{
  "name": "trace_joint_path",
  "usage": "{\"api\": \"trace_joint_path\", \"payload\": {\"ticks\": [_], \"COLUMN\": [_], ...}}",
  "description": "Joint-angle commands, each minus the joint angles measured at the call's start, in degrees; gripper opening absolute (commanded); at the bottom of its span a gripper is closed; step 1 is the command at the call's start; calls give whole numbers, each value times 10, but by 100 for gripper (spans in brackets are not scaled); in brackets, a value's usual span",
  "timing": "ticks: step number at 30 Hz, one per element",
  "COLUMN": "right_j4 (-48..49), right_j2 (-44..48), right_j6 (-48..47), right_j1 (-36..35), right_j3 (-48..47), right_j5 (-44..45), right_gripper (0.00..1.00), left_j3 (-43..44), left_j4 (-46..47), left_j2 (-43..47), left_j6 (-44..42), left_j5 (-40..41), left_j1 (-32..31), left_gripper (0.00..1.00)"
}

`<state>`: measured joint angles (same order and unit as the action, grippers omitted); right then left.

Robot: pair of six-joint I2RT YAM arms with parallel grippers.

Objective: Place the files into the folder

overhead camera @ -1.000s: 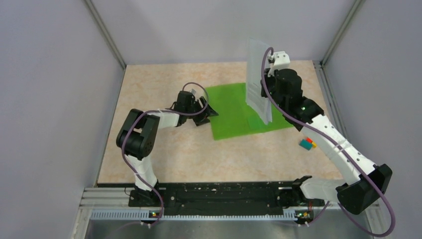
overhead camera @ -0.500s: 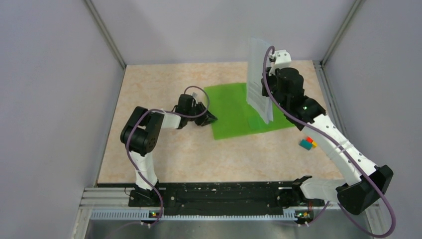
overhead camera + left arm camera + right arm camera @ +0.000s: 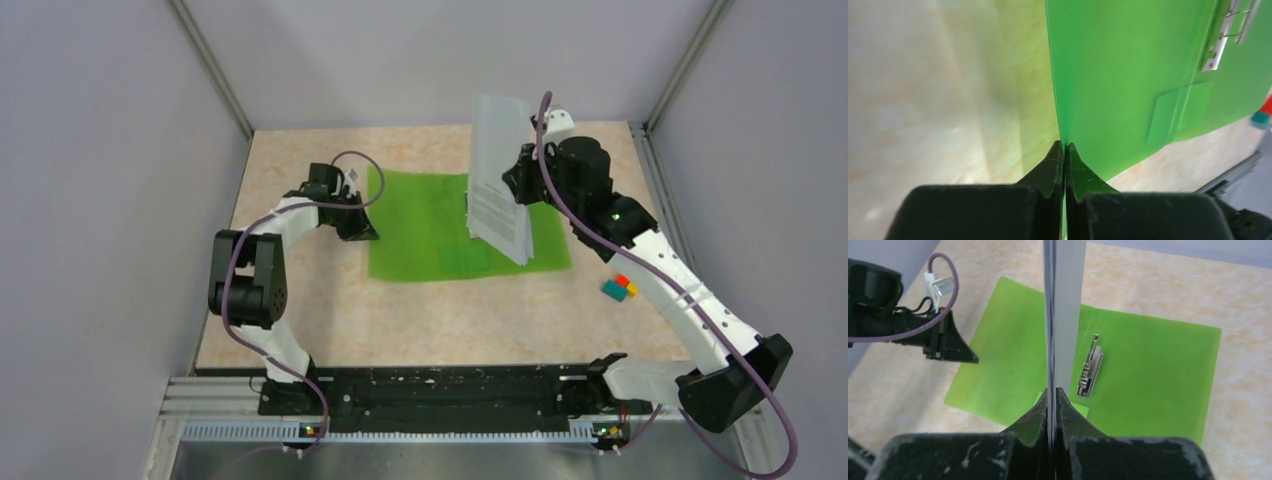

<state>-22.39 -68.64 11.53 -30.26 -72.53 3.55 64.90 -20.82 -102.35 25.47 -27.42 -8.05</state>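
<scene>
The green folder (image 3: 425, 235) lies open on the table, its metal clip (image 3: 1090, 367) showing along the fold. My left gripper (image 3: 366, 228) is shut on the left edge of the folder's cover (image 3: 1118, 75), the thin green sheet pinched between the fingertips (image 3: 1064, 146). My right gripper (image 3: 519, 186) is shut on the files (image 3: 497, 175), a thin stack of white printed sheets held upright over the right half of the folder. In the right wrist view the files (image 3: 1064, 315) stand edge-on between the jaws (image 3: 1052, 391), above the fold.
A small red, yellow and teal block (image 3: 619, 288) sits on the table right of the folder. Grey walls and metal posts close the table in on three sides. The arm bases stand on a black rail (image 3: 450, 395) at the near edge.
My left gripper shut on the cover's edge and drew it left, sliding the open folder along. The right arm shifted slightly left with the files still upright.
</scene>
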Motion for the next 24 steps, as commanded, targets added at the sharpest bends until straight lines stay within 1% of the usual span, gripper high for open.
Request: {"api": "trace_joint_path", "payload": {"ticks": [1,3,5,6,8,9,11,12,13,14,15,16,18,20,22,24], "right_j4": [9,18,39,50,63,64,73,80,87,87,86,84,74,61,55,54], "right_j2": [-1,-9,-13,-13,-18,-25,-43,-50,-57,-62,-70,-80,-104,-118,-124,-132], "right_j6": [60,77,104,115,125,131,152,166,174,176,175,171,158,139,123,115], "right_j1": [-23,-39,-41,-41,-37,-27,15,38,61,79,90,100,108,109,112,117], "right_j3": [-43,-47,-44,-40,-32,-28,-5,14,35,56,77,99,141,178,206,218], "right_j5": [-117,-153,-197,-208,-215,-222,-272,-296,-309,-309,-304,-302,-279,-222,-173,-155], "right_gripper": [0,0,0,0,0,0,0,0,0,0,0,0,0,0,0,0], "left_j3": [13,9,3,-3,-6,0,19,26,30,31,33,34,27,20,14,5], "left_j4": [-209,-245,-263,-263,-262,-269,-290,-295,-298,-300,-303,-305,-296,-288,-277,-255], "left_j2": [53,67,76,79,78,72,53,49,48,50,55,63,96,135,178,223], "left_j6": [-166,-187,-204,-208,-213,-210,-197,-192,-186,-179,-172,-165,-149,-128,-111,-92], "left_j5": [94,130,177,214,262,291,316,318,323,336,351,357,363,376,373,348], "left_j1": [18,19,19,19,19,19,19,18,17,17,17,16,16,14,12,8], "left_gripper": [0,0,0,0,0,0,1,6,15,28,46,56,60,69,70,69]}}
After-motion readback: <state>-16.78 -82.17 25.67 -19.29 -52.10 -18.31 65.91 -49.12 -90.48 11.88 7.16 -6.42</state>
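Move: Pinched in the left fingers at its left edge, the green folder lies open with its middle about 22 cm to that hand's right, 5 cm farther out and 3 cm below; the ring clip is also 22 cm right but 9 cm ahead. The right hand holds the files about 29 cm above the table; from it the folder's right page centres some 10 cm ahead and 3 cm right, the clip 13 cm ahead and 9 cm left. Dragging the folder by its edge, the left hand goes about 10 cm left and 7 cm back, rolling its left side up, then opens, lets go and eases a little farther left. The right hand keeps its pinch on the files, first swings some 8 cm left and slightly back, then returns right while sinking over 20 cm onto the right page, fingers tipping down nearly 40 degrees. ##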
